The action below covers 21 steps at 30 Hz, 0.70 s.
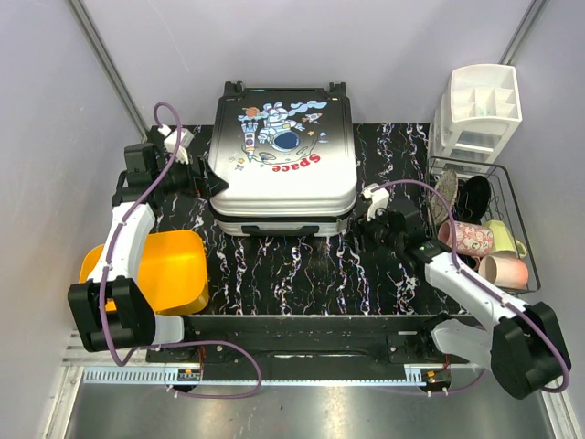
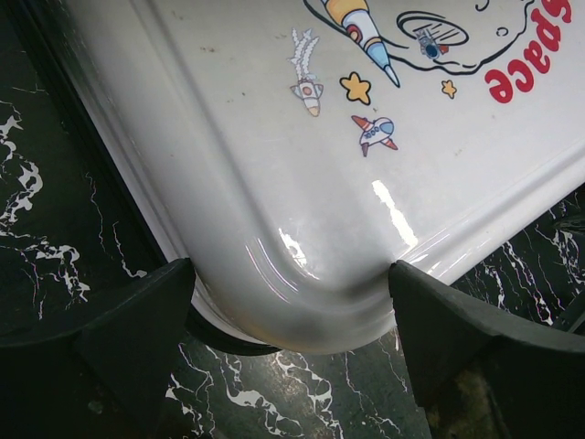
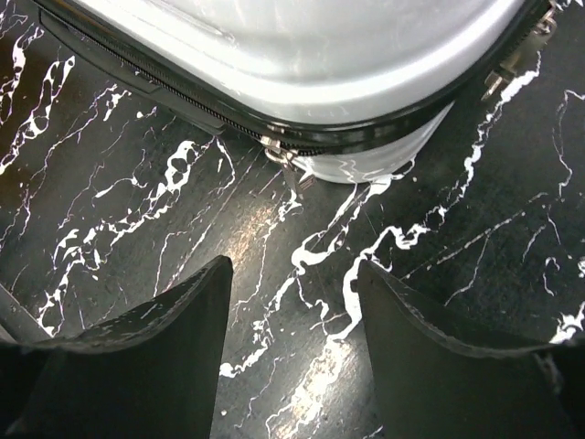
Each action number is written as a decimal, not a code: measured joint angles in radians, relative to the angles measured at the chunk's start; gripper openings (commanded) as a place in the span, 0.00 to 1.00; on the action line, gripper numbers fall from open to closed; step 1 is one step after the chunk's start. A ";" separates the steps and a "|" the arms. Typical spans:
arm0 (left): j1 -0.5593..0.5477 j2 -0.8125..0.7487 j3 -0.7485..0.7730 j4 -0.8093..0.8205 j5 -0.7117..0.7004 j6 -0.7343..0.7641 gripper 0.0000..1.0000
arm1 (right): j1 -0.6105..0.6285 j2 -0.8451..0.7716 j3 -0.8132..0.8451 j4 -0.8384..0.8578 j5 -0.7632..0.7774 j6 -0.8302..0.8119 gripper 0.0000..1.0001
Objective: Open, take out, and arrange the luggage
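The luggage lies flat at the back middle of the table, white astronaut panel up and lid down. My left gripper is at its near-left corner. In the left wrist view the left gripper stands wide open with the rounded white corner of the luggage between its fingers. My right gripper is just off the near-right corner. In the right wrist view the right gripper is open over bare black marble, with nothing between its fingers. A metal zipper pull hangs on the luggage's edge ahead of it.
A yellow-orange bin sits at the near left beside the left arm. A white compartmented organizer stands at the back right. In front of it a wire basket holds cups and a dark bowl.
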<state>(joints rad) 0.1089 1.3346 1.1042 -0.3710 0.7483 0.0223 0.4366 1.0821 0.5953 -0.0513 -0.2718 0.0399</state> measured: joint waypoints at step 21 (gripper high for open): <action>0.035 -0.056 -0.060 0.046 -0.001 -0.026 0.89 | 0.061 0.245 -0.060 0.456 -0.026 0.090 0.00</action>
<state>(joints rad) 0.1436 1.2781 1.0443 -0.3252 0.7475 -0.0040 0.4976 1.3266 0.5358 0.4049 -0.2981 0.1299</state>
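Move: The zipper pull at the suitcase's near right corner hangs about 4 cm ahead of the right hand, 4 cm to its left and 2 cm lower. The suitcase's front handle lies some 19 cm to that hand's left and 3 cm farther out; the second zipper pull, on the right side, is roughly 14 cm ahead and about 1 cm to its right. From the left hand, the near-corner pull lies about 30 cm to the right, 10 cm back and 12 cm below. The zipper pull at the suitcase's near right corner is what the right hand goes for: the half-open fingers slip left and forward, sinking a little, some 5 cm towards the seam, then edge farther left as they close almost fully and begin to pinch the pull between the tips. The left hand, wide open astride the near left corner, eases about 1 cm left. ##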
